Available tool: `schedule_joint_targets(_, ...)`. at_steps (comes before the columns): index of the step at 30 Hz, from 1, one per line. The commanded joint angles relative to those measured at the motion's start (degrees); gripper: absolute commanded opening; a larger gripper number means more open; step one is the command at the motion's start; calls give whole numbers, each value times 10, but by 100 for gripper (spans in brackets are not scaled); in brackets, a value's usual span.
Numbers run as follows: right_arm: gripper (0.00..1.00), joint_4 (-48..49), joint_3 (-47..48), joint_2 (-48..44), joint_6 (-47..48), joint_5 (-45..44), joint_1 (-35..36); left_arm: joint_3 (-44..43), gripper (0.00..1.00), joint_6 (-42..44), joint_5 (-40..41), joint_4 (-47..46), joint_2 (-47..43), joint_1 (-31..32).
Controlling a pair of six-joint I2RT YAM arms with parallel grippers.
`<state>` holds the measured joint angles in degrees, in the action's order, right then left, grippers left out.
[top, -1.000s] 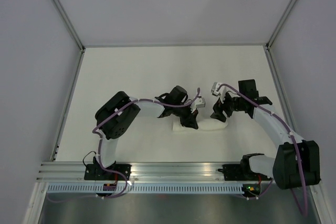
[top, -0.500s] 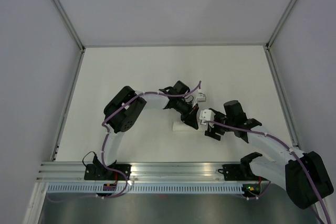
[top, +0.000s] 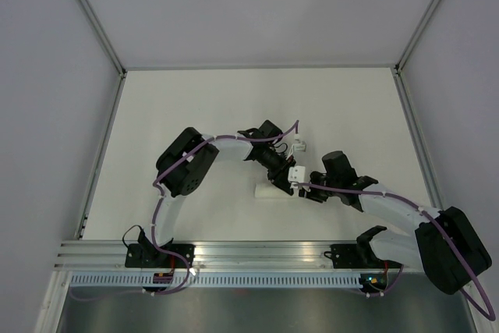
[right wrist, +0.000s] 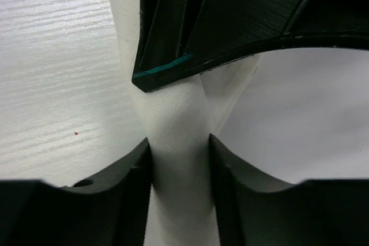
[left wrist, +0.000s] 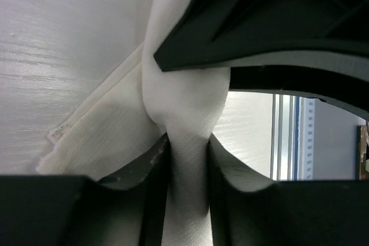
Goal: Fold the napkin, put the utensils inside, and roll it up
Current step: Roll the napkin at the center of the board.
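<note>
The napkin (top: 265,189) lies as a short white roll near the middle of the table. My left gripper (top: 282,183) comes down on it from the far side. In the left wrist view the cloth (left wrist: 184,102) fills the gap between the fingers of the left gripper (left wrist: 187,142), which is shut on it. My right gripper (top: 306,193) meets the roll from the right. Its wrist view shows the napkin (right wrist: 176,131) pressed between both fingers of the right gripper (right wrist: 180,142), with the other gripper's black finger (right wrist: 230,15) just beyond. The utensils are hidden.
The white table (top: 195,107) is bounded by grey walls and a metal rail (top: 257,253) along the near edge. A loose hemmed edge of cloth (left wrist: 92,136) lies flat on the table left of the roll.
The right arm swung in from the right and down to the roll, and its jaws narrowed onto the napkin. The left gripper shifted slightly right and stayed on the cloth.
</note>
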<state>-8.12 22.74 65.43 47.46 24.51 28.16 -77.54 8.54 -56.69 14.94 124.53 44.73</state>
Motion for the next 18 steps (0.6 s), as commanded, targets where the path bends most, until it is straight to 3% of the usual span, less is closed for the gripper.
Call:
schedule_joint_targets(1, 44, 12, -2, 4, -4, -8, 2, 13, 38, -10, 107, 66, 20, 2)
schedule_joint_targets(2, 34, 8, -2, 6, -4, -8, 1, 11, 40, -16, 111, 63, 9, 0)
schedule_joint_targets(4, 27, -3, 1, 8, -4, -9, 1, 13, 42, -26, 118, 41, -5, -1)
schedule_joint_targets(7, 25, -21, 7, 8, -7, -3, 1, 26, 51, -44, 144, -3, -51, -7)
schedule_joint_targets(8, 24, -24, 9, 9, -9, -2, 1, 30, 59, -48, 168, -16, -74, -9)
schedule_joint_targets(13, 22, -42, 23, 21, -10, 4, 1, 61, 59, -65, 218, -82, -142, -22)
schedule_joint_targets(18, 20, -56, 38, 44, -16, 10, 1, 120, 61, -79, 331, -145, -230, -36)
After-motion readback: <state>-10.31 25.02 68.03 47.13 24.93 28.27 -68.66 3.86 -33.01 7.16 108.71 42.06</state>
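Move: The napkin roll is in both grippers' reach at about finger height: its middle lies about 3 cm to the right of the left hand, and about 5 cm left and 1 cm ahead of the right hand. From the left hand, the roll's left end is roughly 10 cm to the left and 1 cm ahead. A loose napkin corner sticks out on the far side, about 4 cm ahead and 2 cm to the right of that hand. Hold the right gripper in place and finish closing its fingers, pinching the napkin roll across its width. Meanwhile open the left fingers to let go of the roll, then draw the left gripper forward about 7 cm, up about 4 cm and a little left, clear of the cloth, swinging the wrist some 20 degrees counter-clockwise as it speeds up. ##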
